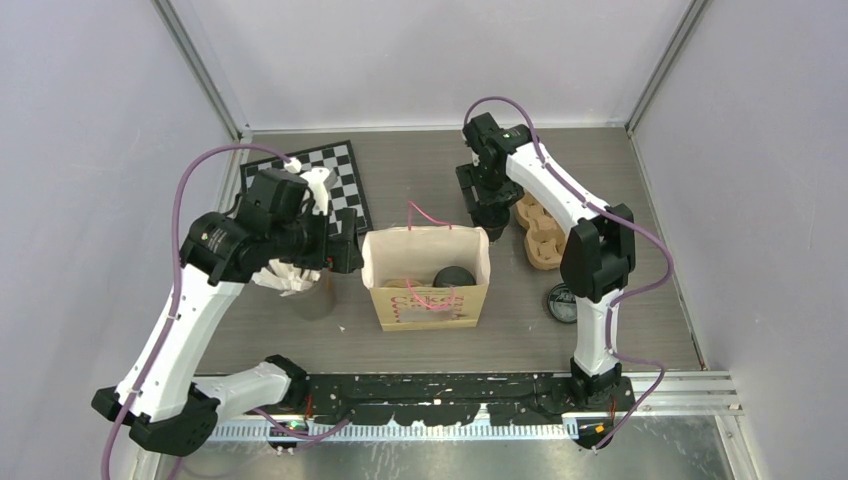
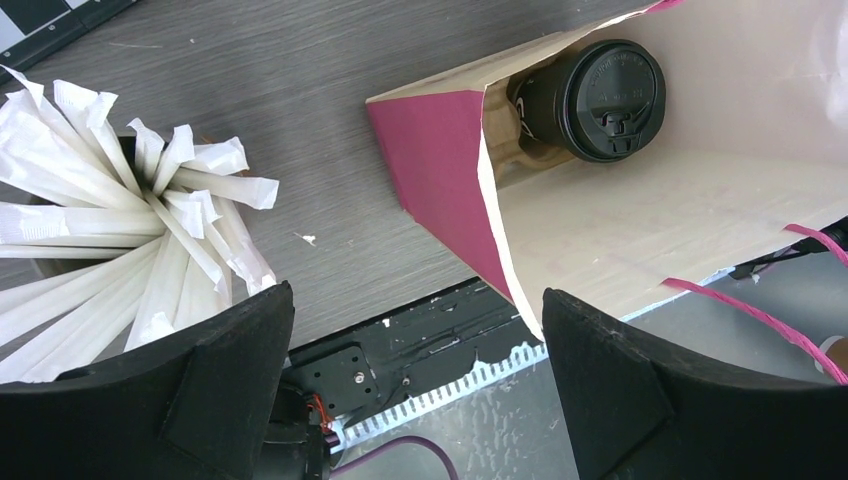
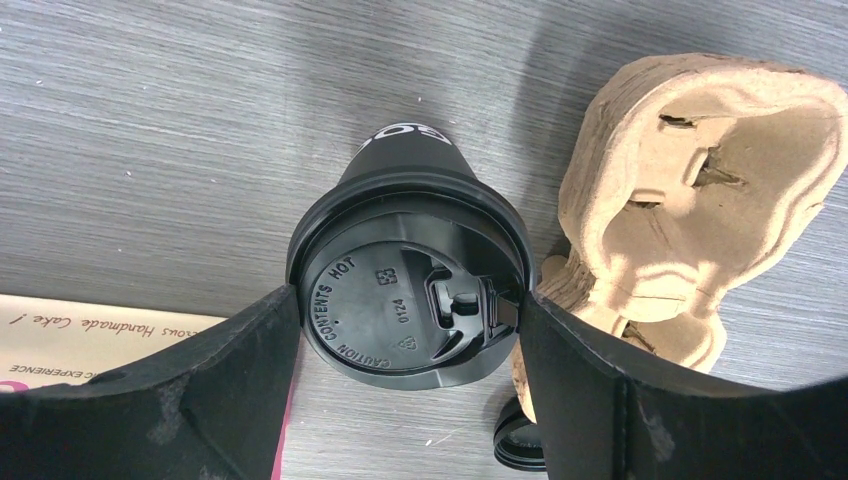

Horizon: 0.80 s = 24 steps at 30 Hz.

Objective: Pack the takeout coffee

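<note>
One takeout coffee cup [image 2: 595,100] with a black lid stands inside the open paper bag [image 1: 428,300], resting in a brown holder. My left gripper [image 2: 420,370] hangs open and empty just left of the bag, above the table's near edge. Behind the bag a second black-lidded coffee cup [image 3: 405,300] sits between the fingers of my right gripper [image 3: 408,305]. Both fingers touch the rim of its lid. From above, the right gripper [image 1: 490,205] hides part of this cup.
A brown cardboard cup carrier [image 1: 540,230] lies right of the right gripper, close to its right finger [image 3: 620,400]. A loose black lid [image 1: 562,300] lies on the table near the right arm. A grey cup of white sticks [image 2: 120,230] stands left of the bag. A checkerboard [image 1: 335,180] lies at back left.
</note>
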Each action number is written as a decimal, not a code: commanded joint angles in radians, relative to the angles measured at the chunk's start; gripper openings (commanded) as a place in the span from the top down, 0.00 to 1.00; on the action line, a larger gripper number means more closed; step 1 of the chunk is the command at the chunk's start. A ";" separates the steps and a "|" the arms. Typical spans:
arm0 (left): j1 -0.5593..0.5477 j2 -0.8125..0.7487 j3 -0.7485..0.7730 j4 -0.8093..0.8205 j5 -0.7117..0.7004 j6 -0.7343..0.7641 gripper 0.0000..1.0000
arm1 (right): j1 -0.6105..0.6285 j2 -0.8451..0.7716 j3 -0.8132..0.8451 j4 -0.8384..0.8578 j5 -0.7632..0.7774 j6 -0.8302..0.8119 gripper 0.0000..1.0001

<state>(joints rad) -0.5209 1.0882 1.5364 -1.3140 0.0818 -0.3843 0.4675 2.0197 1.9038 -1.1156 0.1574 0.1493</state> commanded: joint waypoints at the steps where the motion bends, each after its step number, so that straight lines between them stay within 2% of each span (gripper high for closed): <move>1: 0.005 -0.026 0.007 0.021 0.017 0.005 0.04 | -0.001 -0.049 -0.008 -0.003 0.015 0.004 0.20; 7: 0.005 -0.019 0.001 0.012 0.022 0.004 0.07 | -0.001 -0.050 0.012 -0.023 0.022 0.003 0.20; 13: 0.005 0.001 0.010 -0.001 0.062 -0.037 0.15 | 0.000 -0.101 0.122 -0.101 0.054 0.016 0.20; 24: 0.006 0.005 0.021 0.054 0.086 -0.127 0.24 | 0.012 -0.233 0.373 -0.348 0.112 0.055 0.21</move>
<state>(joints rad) -0.5209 1.0908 1.5360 -1.3098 0.1337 -0.4732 0.4698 1.8957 2.1525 -1.3289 0.2153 0.1780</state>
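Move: The right hand already holds a lidded coffee cup by its lid, low over the table. The open paper bag it is meant for is centred some 14 cm to its left and 17 cm back, its middle about level with the hand; the packed cup inside lies roughly 9 cm left and 16 cm back. The cup carrier is about 12 cm right, level with it and 8 cm below. From the left hand the bag is 14 cm right, 2 cm ahead and 16 cm below. Keeping its grip on the cup's lid rim, the right hand pauses, then lifts the cup nearly straight up beside the carrier by about 11 cm, gathering speed and still rising at the end, while the wrist tips the fingers outward about 10 degrees. The left hand's fingers close slightly as it drifts about 1 cm right beside the bag's rim. ##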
